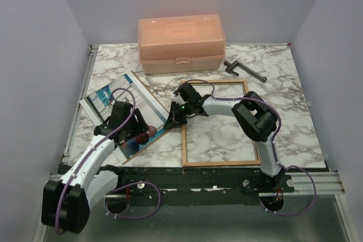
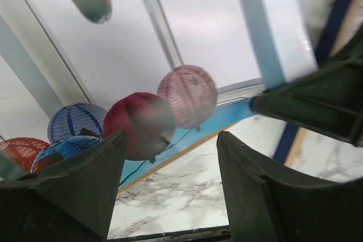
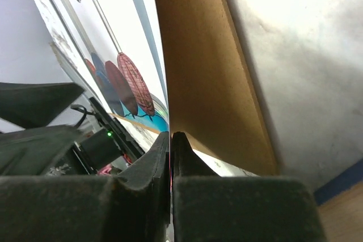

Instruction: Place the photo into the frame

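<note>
The photo [image 1: 116, 103], a glossy print with red and blue balloons [image 2: 187, 38], lies at the table's left on a brown backing board [image 1: 150, 92]. My right gripper [image 1: 172, 120] reaches left across the frame's corner. It is shut on the photo's right edge [image 3: 127, 83], which rises edge-on from the pinched jaws [image 3: 171, 134], with the brown board [image 3: 210, 72] just beside it. My left gripper [image 1: 136, 137] hovers open over the photo's near corner [image 2: 171, 137], holding nothing, with marble showing between its fingers. The frame [image 1: 221, 164] lies tan back up at centre right, marble showing through its opening.
A peach plastic box [image 1: 181, 43] stands shut at the back centre. A black metal handle [image 1: 244, 71] lies right of it. White walls close in the left, right and back. My right gripper sits close to my left gripper.
</note>
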Available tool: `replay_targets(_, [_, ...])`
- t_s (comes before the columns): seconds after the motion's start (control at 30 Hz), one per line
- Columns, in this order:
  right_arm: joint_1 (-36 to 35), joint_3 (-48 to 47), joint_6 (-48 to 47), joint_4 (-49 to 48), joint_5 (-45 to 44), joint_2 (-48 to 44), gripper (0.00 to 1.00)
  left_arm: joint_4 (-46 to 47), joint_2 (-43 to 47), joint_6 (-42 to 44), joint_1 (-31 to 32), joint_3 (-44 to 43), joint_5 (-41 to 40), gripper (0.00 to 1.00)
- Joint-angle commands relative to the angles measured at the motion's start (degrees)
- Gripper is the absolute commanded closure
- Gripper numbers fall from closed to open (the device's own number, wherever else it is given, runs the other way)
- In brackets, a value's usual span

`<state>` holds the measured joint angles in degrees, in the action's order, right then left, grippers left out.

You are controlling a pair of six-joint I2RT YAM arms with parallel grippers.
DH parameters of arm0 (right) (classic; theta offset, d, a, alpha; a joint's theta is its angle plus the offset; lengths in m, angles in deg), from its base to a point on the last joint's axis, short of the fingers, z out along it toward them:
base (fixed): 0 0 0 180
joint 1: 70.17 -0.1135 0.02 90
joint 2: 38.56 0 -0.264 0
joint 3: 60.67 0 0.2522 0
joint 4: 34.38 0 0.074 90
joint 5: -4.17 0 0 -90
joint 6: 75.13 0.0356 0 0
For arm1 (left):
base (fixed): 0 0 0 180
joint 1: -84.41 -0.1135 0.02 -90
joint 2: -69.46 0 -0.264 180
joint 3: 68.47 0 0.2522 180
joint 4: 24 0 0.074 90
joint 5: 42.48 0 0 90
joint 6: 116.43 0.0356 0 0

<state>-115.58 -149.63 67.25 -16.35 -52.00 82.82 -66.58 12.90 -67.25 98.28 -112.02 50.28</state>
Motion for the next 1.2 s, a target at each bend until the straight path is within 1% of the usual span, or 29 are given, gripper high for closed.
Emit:
replay_targets(0.0, [-0.4,1.3,-2.5,3.8,-2.9,-4.8,0.98,1.7,9.5,0.7,-0.2,0.3,3.4,0.33])
replay_targets(0.03, [-0.4,2.1,-3.0,4.6,-3.6,-6.1,0.99,1.9,11.2,0.4,-0.2,0.3,3.5,0.32])
replay_targets(0.13, [-0.4,4.5,-4.5,6.7,-5.9,-10.7,0.99,2.9,15.7,-0.5,-0.2,0.5,4.5,0.32])
replay_targets(0.27, [-0.4,9.2,-6.2,11.2,-9.3,-18.1,0.99,3.0,18.2,-1.2,-0.2,0.4,5.5,0.31])
replay_targets(0.43, [-0.4,18.7,-6.3,15.1,-12.4,-30.0,0.99,2.5,17.9,-1.5,-0.2,-0.1,5.6,0.31])
replay_targets(0.57, [-0.5,27.9,-5.3,18.7,-15.7,-40.0,0.99,2.9,17.2,-1.7,-0.2,0.1,5.7,0.30])
replay_targets(0.7, [-0.6,35.6,-3.5,21.6,-17.5,-49.5,0.95,3.7,16.0,-1.8,-0.2,0.4,5.9,0.30])
replay_targets(0.73, [-0.6,36.9,-3.1,21.9,-17.7,-51.6,0.92,4.0,15.8,-1.9,-0.2,0.5,6.0,0.30])
replay_targets(0.77, [-0.6,38.7,-2.5,21.9,-17.7,-53.1,0.88,4.4,15.5,-2.1,-0.2,0.6,6.3,0.30])
replay_targets(0.8, [-0.6,39.8,-2.3,22.0,-17.5,-54.6,0.81,4.7,15.3,-2.1,-0.2,0.7,6.4,0.30])
replay_targets(0.83, [-0.6,40.6,-2.3,22.1,-17.6,-55.6,0.72,5.1,15.2,-2.2,-0.2,0.8,6.6,0.30])
replay_targets(0.87, [-0.6,41.1,-2.4,22.5,-18.0,-56.3,0.65,5.3,15.1,-2.1,-0.2,0.9,6.7,0.30])
replay_targets(0.9, [-0.6,41.2,-2.8,23.1,-19.2,-56.6,0.56,5.3,15.1,-2.1,-0.2,1.0,6.7,0.30])
replay_targets(1.0, [-0.6,39.2,-4.3,26.7,-25.0,-55.3,0.38,5.3,15.1,-2.1,-0.2,1.1,6.8,0.30])
replay_targets(1.1, [-0.6,34.9,-7.0,30.9,-30.3,-51.9,0.28,5.1,15.1,-1.9,-0.2,1.1,6.8,0.30])
replay_targets(1.17, [-0.5,32.2,-8.7,32.4,-33.4,-49.8,0.24,5.1,14.9,-1.8,-0.2,1.1,6.9,0.30])
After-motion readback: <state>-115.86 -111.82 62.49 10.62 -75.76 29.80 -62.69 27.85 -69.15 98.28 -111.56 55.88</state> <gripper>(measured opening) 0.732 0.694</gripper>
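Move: The right hand, fingers already shut on the photo's right-hand edge, has the wooden frame's middle about 24 cm to its right, level ahead and a couple of cm lower; the frame's left rail is only 6 cm right. The photo's middle and the brown backing board under it lie roughly 23 cm to its left and 3 cm ahead. The open left hand has the photo's middle some 9 cm left, 5 cm ahead, 3 cm below. Rightwards and back, the right hand draws the pinched photo off the board towards the frame, some 20 cm across and 12 cm back, arching up about 7 cm and sinking again; its fingers steepen downward and open at the end, letting the edge go. Meanwhile the left hand, still open, lifts about 7 cm clear and tips its fingers forward. ##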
